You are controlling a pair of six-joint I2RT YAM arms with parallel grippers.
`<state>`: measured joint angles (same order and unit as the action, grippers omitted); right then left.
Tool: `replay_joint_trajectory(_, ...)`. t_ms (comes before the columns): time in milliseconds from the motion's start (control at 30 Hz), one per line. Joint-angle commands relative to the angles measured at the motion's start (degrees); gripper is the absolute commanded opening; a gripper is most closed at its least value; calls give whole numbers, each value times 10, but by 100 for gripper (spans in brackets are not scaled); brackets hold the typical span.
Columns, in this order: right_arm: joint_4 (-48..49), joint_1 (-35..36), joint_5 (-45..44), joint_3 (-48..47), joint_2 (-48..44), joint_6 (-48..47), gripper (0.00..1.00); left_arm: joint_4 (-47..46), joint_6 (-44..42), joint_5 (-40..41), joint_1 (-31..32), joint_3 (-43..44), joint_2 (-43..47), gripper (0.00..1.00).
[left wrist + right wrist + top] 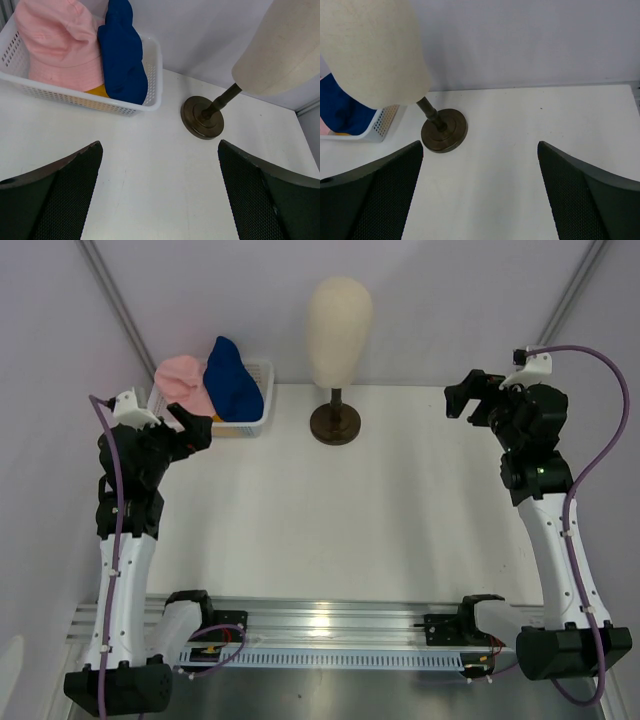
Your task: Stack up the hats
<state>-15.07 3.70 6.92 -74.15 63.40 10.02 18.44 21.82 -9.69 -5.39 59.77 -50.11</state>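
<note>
A pink hat (pixel 181 381) and a dark blue hat (pixel 232 378) stand bunched in the white mesh basket (pixel 262 416) at the back left. In the left wrist view the pink hat (pixel 55 45) and the dark blue hat (pixel 122 55) fill the basket (pixel 152 70), with a bit of yellow-orange hat (pixel 97 91) under them. The light blue hat is hidden. My left gripper (pixel 196 430) is open and empty, just in front of the basket. My right gripper (pixel 462 398) is open and empty at the back right, above the table.
A cream mannequin head (pixel 339 320) on a dark round stand (pixel 335 424) is at the back middle, between the two grippers. It also shows in the left wrist view (pixel 280 50) and the right wrist view (pixel 370 50). White walls enclose the back and sides.
</note>
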Motion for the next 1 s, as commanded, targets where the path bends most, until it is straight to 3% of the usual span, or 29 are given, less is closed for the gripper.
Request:
replay_joint_trajectory(0, 28, 4, 8, 2, 3, 4, 99, -41, -14, -11, -6, -12, 16, 100)
replay_joint_trajectory(300, 48, 5, 12, 52, 20, 24, 99, -36, -33, -9, -3, 1, -44, 100)
replay_joint_trajectory(433, 67, 4, 21, 73, 30, 31, 99, 36, -24, 36, 11, 116, -147, 100)
replay_joint_trajectory(633, 109, 8, 43, 105, 40, 36, 100, 31, -15, 114, 69, 237, -281, 99)
replay_joint_trajectory(767, 201, 10, 113, 161, 45, 46, 99, 6, -31, 56, 101, 274, -346, 98)
replay_joint_trajectory(833, 304, 24, 126, 217, 61, 56, 99, -25, -41, 59, 130, 277, -375, 97)
replay_joint_trajectory(900, 335, 35, 106, 216, 123, 96, 99, -32, -15, 62, 142, 291, -418, 98)
replay_joint_trajectory(967, 340, 41, 123, 180, 179, 127, 100, -39, 22, 9, 145, 315, -451, 100)
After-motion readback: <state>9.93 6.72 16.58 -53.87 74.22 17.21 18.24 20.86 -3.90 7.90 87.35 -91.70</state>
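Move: Ahead in the basket, the blue hat lies about 30 cm forward of the left hand, 2 cm to its left and 22 cm lower. The pink hat is level with the blue one but some 15 cm farther left; the mannequin head stands about 24 cm ahead of the left hand, 24 cm right, at its height. From the right hand, the blue hat is roughly 25 cm forward, 53 cm left, 27 cm down; the mannequin head 19 cm forward, 27 cm left, 7 cm down. Reaching empty and wide open towards the basket's right part and the blue hat, the left hand runs some 16 cm forward, then veers right about 8 cm while sinking 5 cm and tipping down. Meanwhile the open right hand drops about 14 cm, swinging left towards the mannequin head with a little forward late on and turning counter-clockwise. Neither touches anything. ##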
